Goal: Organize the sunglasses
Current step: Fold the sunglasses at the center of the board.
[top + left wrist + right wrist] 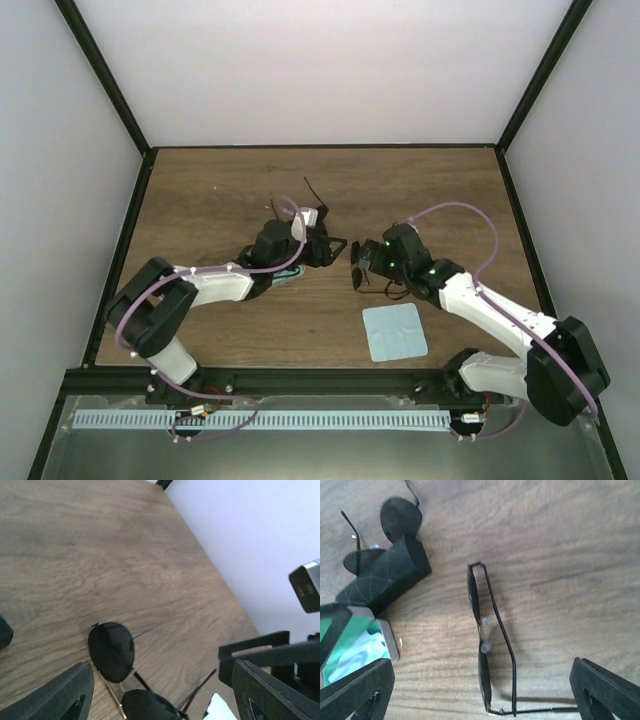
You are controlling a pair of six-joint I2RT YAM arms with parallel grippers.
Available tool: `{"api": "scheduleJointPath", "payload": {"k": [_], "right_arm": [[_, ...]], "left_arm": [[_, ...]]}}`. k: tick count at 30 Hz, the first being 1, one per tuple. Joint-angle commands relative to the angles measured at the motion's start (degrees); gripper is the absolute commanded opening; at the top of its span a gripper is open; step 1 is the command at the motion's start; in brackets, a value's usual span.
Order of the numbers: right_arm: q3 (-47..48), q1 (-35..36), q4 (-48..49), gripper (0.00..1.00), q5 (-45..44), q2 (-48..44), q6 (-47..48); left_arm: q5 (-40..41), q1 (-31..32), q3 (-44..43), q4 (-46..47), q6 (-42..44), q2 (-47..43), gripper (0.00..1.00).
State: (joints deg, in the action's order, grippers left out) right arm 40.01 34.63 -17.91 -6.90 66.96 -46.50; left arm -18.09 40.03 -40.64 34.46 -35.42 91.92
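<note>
One pair of sunglasses (487,645) stands half folded on its edge on the wooden table, thin dark frame up. My right gripper (482,692) is open around it, and neither finger touches it. From above, this pair (358,277) lies just left of the right gripper (368,262). A second pair of sunglasses (112,650), with round dark lenses, lies behind my open left gripper (165,700). In the right wrist view this second pair (400,515) sits at the upper left behind a black case. Its thin arms (313,195) stick out beyond the left gripper (335,248).
A light blue cloth (393,332) lies flat near the front edge, between the arms. An open case with a teal lining (357,647) rests under the left arm (288,277). Black frame posts and white walls bound the table (220,190).
</note>
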Motion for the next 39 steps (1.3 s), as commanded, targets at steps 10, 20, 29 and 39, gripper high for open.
{"api": "scheduleJointPath", "payload": {"k": [10, 20, 29, 39], "right_arm": [[-7.01, -4.79, 1.61, 0.51, 8.44, -0.94, -7.34], [-7.89, -6.68, 2.25, 0.02, 13.02, 2.62, -2.75], [-8.98, -6.64, 5.35, 0.01, 12.71, 7.61, -2.19], [-8.99, -6.77, 5.44, 0.01, 13.44, 8.08, -2.25]], "left_arm": [[4.70, 1.10, -13.23, -7.36, 0.92, 15.14, 0.45], [6.06, 1.10, -17.49, -9.39, -0.96, 22.48, 0.10], [4.99, 1.08, -19.49, -9.86, -1.46, 25.80, 0.04], [4.29, 1.06, -21.90, -11.43, -0.70, 27.96, 0.04]]}}
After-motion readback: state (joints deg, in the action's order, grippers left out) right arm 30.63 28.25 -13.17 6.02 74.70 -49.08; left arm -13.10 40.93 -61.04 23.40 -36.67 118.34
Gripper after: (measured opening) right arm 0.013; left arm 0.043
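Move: The left hand stands high over the near side of the black case, with the sunglasses about 6 cm to its right, level fore and aft, and 13 cm below; the case lies some 8 cm ahead and 5 cm left. The right hand has the outstretched temple about 3 cm back, 2 cm right and 11 cm below; from that hand, the frame lies 3 cm ahead and 3 cm left, the blue cloth 15 cm back and 5 cm right. Closing, both hands descend, left about 12 cm, forward-right to the frame's far end, right some 9, over the temple. ##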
